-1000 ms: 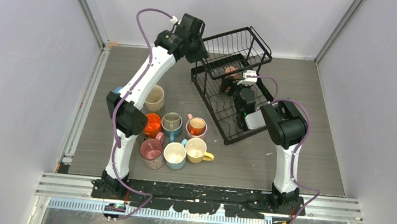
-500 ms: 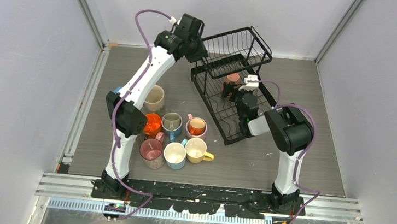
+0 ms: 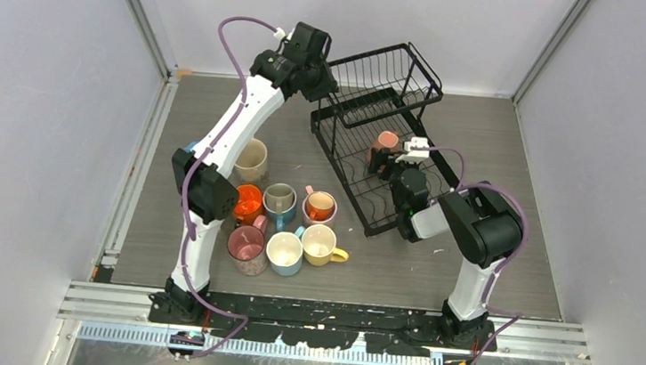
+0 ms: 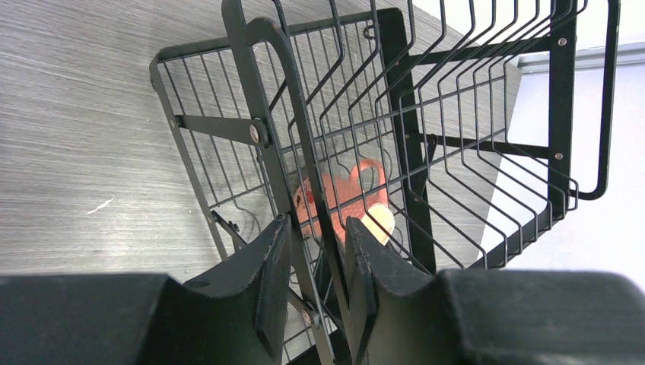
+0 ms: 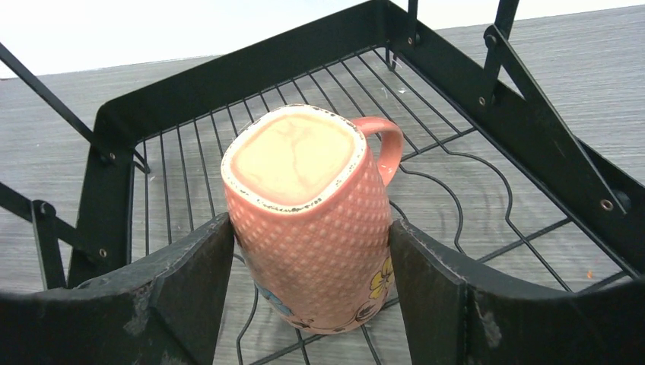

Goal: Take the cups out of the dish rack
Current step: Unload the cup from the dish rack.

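A salmon cup (image 5: 304, 198) with dotted sides and a flower print stands upside down over the lower tray of the black wire dish rack (image 5: 251, 65). My right gripper (image 5: 312, 243) is shut on it, one finger pressed on each side. From above, this cup (image 3: 385, 140) shows just ahead of the right gripper (image 3: 390, 160). At the rack's back left corner my left gripper (image 4: 318, 236) is shut on a rim bar of the dish rack's upper basket. The salmon cup (image 4: 357, 201) shows through the wires.
Several cups stand on the table left of the rack: beige (image 3: 252, 160), orange (image 3: 248, 200), grey-blue (image 3: 279, 199), pink (image 3: 246, 245), light blue (image 3: 284, 252) and yellow (image 3: 321, 244). The rack's upper basket (image 3: 384, 72) overhangs the lower tray. Walls close in on both sides.
My right gripper has drawn back toward the near right with the salmon cup in it. The left gripper has stayed on the rack's bar.
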You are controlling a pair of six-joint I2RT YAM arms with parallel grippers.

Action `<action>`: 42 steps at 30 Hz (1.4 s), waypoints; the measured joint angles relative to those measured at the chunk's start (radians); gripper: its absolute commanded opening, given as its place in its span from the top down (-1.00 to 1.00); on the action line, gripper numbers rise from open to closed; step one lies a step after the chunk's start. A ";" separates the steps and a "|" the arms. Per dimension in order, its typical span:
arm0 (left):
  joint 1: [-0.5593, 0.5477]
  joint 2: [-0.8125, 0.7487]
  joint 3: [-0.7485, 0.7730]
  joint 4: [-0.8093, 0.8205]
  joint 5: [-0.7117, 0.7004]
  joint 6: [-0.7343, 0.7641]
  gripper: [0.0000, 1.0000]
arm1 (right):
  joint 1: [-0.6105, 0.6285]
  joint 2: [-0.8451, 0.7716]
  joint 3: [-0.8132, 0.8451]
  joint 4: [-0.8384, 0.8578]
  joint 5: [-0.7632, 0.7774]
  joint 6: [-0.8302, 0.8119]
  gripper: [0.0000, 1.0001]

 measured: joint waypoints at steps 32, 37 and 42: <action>0.006 -0.008 -0.019 0.017 0.017 -0.002 1.00 | 0.013 0.030 0.084 -0.079 0.072 -0.071 -1.00; 0.007 -0.008 -0.019 0.017 0.019 -0.002 1.00 | 0.013 0.058 0.094 -0.081 0.073 -0.071 -1.00; 0.010 -0.008 -0.019 0.017 0.021 -0.002 1.00 | 0.013 0.061 0.114 -0.080 0.073 -0.071 -0.84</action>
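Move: Between the right fingers, still pinched near its upturned base, is the pink cup, its middle about 2 cm ahead of the right hand and 2 cm below. The rack's upper shelf is some 14 cm ahead, 3 cm left and 15 cm higher; the orange cup nested in a pink mug stands roughly 12 cm back and 12 cm left, 4 cm lower. From the left hand the pink cup lies about 6 cm back, 13 cm right and 19 cm below. Finishing its pull back with about 1 cm more, the right hand opens its fingers fully, letting go of the pink cup. It then rises and eases forward over it, sinks some 3 cm and nudges forward again, ending about 2 cm beyond its start with open fingers astride the cup. The left hand keeps its hold on the rack's upper shelf. ##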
